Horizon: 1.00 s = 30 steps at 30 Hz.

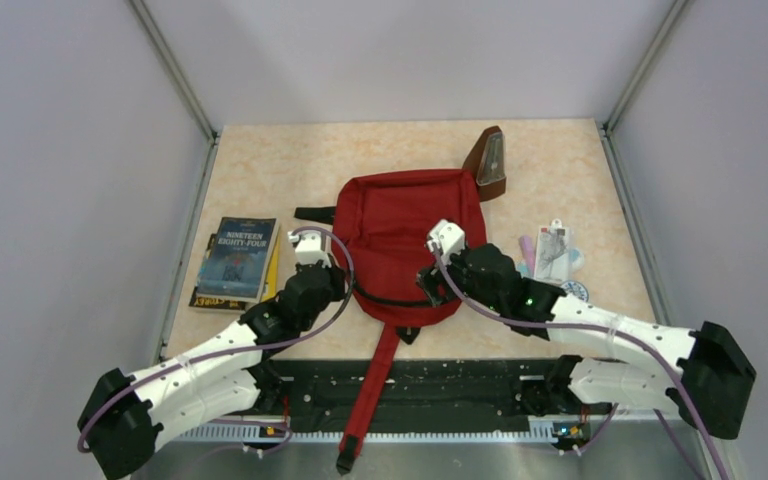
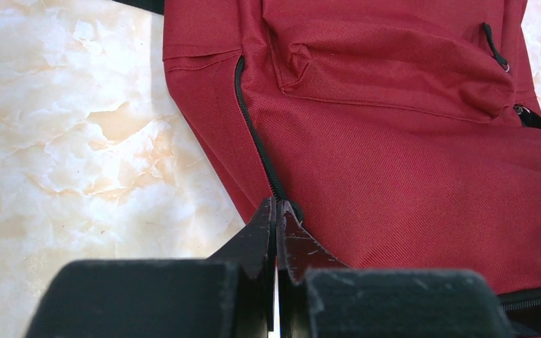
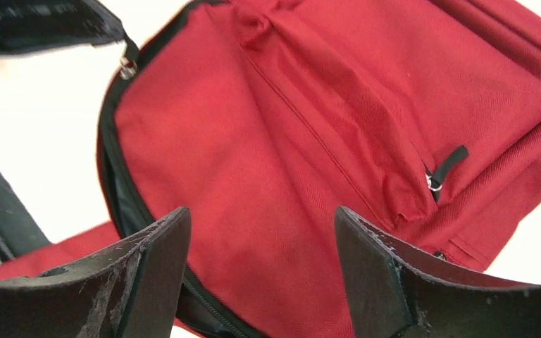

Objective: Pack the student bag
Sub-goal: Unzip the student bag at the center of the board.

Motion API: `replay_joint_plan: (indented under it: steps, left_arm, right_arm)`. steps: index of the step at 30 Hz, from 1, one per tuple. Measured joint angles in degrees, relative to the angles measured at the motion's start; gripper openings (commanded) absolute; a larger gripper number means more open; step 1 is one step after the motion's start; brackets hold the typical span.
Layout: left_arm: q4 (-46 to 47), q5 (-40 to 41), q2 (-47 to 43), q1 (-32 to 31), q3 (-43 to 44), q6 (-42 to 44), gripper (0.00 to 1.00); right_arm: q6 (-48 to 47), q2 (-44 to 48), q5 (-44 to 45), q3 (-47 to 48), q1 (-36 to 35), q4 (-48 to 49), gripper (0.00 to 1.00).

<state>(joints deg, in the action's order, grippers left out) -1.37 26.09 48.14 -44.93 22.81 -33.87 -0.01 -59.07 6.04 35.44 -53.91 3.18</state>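
The student bag, dark red with a black zipper, lies flat in the middle of the table. Its long red strap runs over the near edge. My left gripper is at the bag's near left edge. In the left wrist view the left gripper is shut, its tips pinched at the black zipper. My right gripper hovers over the bag's near right part. In the right wrist view the right gripper is open with red fabric and the black zipper edge between its fingers. The zipper rim gapes dark.
A "Nineteen Eighty-Four" book lies on a yellow book left of the bag. A brown case stands at the bag's far right corner. A pink pen, a packaged item and small round things lie to the right. Enclosure walls surround the table.
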Motion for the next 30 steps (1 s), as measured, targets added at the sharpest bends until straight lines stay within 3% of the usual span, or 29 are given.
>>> replay_joint_plan:
  steps: [13, 30]
  left_arm:
    - [-0.13, 0.04, -0.81, 0.0, -0.02, 0.02, 0.0]
    - [-0.24, 0.07, -0.7, 0.0, 0.0, 0.83, 0.0]
  right_arm:
    - [-7.41, -10.84, 2.34, -0.07, -5.35, -0.63, 0.74]
    - [-9.29, -23.74, 3.39, 5.95, -12.85, 9.18, 0.76]
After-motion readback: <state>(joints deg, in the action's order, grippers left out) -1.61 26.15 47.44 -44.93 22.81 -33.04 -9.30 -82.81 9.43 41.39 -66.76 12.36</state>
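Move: My left hand still pinches the zip pull at the bag's left edge. My open right hand is heading for the left end of the zip opening, about 12 cm to its left, 2 cm back and 8 cm below; from my left hand that spot is some 3 cm right, 2 cm back and 3 cm down. The held pull is about 15 cm left of my right hand, level fore and aft and 5 cm lower. The pocket pull lies 11 cm ahead, 4 cm right and 9 cm below it. I drop my right hand towards the bag's front panel, then sweep it left and slightly back along the zip opening towards the pull in my left hand. That takes it about 9 cm down and 8.5 cm left, with a small rise of some 2 cm at the end. It turns roughly 15 degrees counter-clockwise and its left side dips; the fingers stay wide open. My left hand stays put, shut on the pull. ##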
